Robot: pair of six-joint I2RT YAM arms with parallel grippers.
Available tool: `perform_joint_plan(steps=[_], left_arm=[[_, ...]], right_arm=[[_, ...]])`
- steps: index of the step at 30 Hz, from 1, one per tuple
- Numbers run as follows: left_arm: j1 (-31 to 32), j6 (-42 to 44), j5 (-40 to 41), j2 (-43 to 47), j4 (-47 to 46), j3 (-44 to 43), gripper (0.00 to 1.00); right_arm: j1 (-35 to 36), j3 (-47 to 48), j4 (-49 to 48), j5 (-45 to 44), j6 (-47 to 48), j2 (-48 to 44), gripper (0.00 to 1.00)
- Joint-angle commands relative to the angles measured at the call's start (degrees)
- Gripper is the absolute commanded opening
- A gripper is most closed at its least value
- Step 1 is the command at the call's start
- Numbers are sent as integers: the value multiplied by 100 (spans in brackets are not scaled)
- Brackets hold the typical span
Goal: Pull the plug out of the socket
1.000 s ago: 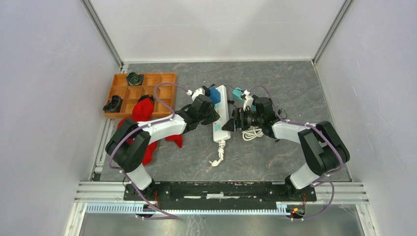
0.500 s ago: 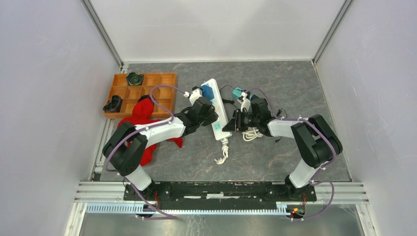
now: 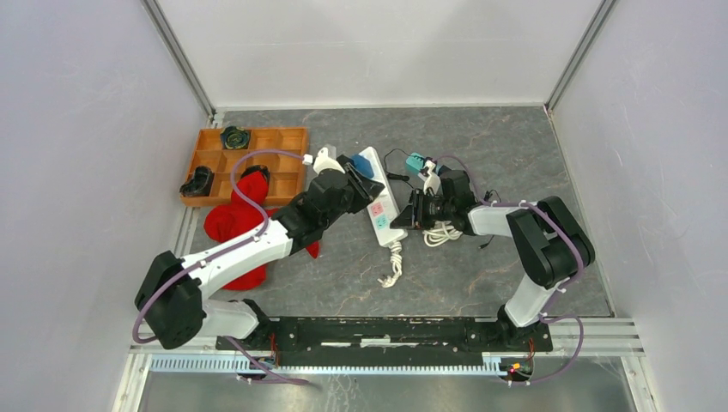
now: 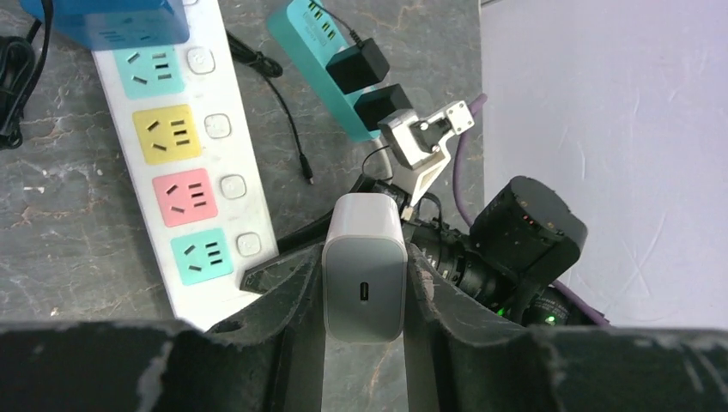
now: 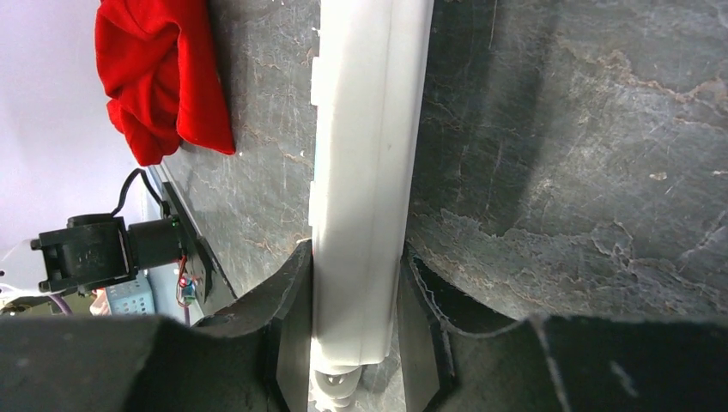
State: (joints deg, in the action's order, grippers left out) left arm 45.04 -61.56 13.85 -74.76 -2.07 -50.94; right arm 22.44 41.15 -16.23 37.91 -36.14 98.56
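The white power strip with coloured sockets lies on the grey table, a blue adapter plugged into its far end. In the left wrist view my left gripper is shut on the white plug, a square charger with a USB-C port. The plug is held clear of the strip, beside the empty teal socket. My right gripper is shut on the strip's near end, just above its cord. From above, the left gripper sits left of the strip and the right gripper right of it.
An orange compartment tray with dark items stands at the back left, a red cloth in front of it. A small teal strip carrying black adapters lies behind the right arm. A coiled white cable rests under the right wrist.
My right gripper went from open to shut on the strip's near end. The left arm rose with the plug, and the strip turned a little.
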Motion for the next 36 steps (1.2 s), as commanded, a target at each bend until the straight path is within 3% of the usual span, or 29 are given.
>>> perform_joint_plan(steps=[1, 2, 4, 8, 12, 14, 19, 27, 31, 36], left_arm=[[23, -42, 138, 113, 159, 136, 2], [23, 80, 202, 195, 173, 171, 2], [23, 493, 332, 383, 496, 198, 2], [23, 1299, 590, 679, 1037, 259, 2], [14, 1879, 712, 880, 1493, 398, 2], [14, 2082, 644, 901, 1719, 426, 2], [14, 2453, 450, 899, 2219, 513, 2], [14, 2852, 543, 350, 2490, 472, 2], [-16, 3026, 783, -319, 2568, 230, 2], [-118, 3113, 856, -1032, 2435, 22, 4]], right_arm=[[-36, 46, 211, -689, 771, 310, 0], [-36, 59, 187, -628, 800, 306, 0], [-35, 105, 160, -506, 867, 297, 10], [-40, 374, 322, -299, 1247, 296, 43], [-48, 518, 448, -257, 1553, 142, 84], [-74, 603, 547, -233, 1720, 27, 93], [-197, 852, 939, -92, 2514, -425, 98], [-351, 1012, 1916, 860, 4862, -1706, 98], [-582, 985, 2170, 1313, 5296, -2225, 98], [-1039, 769, 1890, 1833, 5164, -2487, 98]])
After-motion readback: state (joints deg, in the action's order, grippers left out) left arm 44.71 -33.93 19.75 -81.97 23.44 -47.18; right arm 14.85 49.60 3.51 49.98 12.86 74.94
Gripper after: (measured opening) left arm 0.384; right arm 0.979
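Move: The white plug, already out, sits in the left fingers; the bare spot it is taken to lies about 10 cm left, 6 cm back and 20 cm below. The power strip's middle is about 5 cm ahead, straight in line and 18 cm lower; the blue adapter is 12 cm ahead, 4 cm left, 16 cm lower. From the right hand, still gripping the strip's near end, its middle is 6 cm ahead, 4 cm left; the white cord coil is 10 cm right, 2 cm back. The white plug, kept in the left fingers, is carried down about 15 cm, left 10 cm and a little back, away from the strip, as that wrist rolls some 50 degrees to point the fingers more steeply down. The right hand first keeps its grip, then opens wide, slides about 3 cm forward and slightly right, lets go of the strip, and rises about 14 cm, drifting right while its fingers tip up. ##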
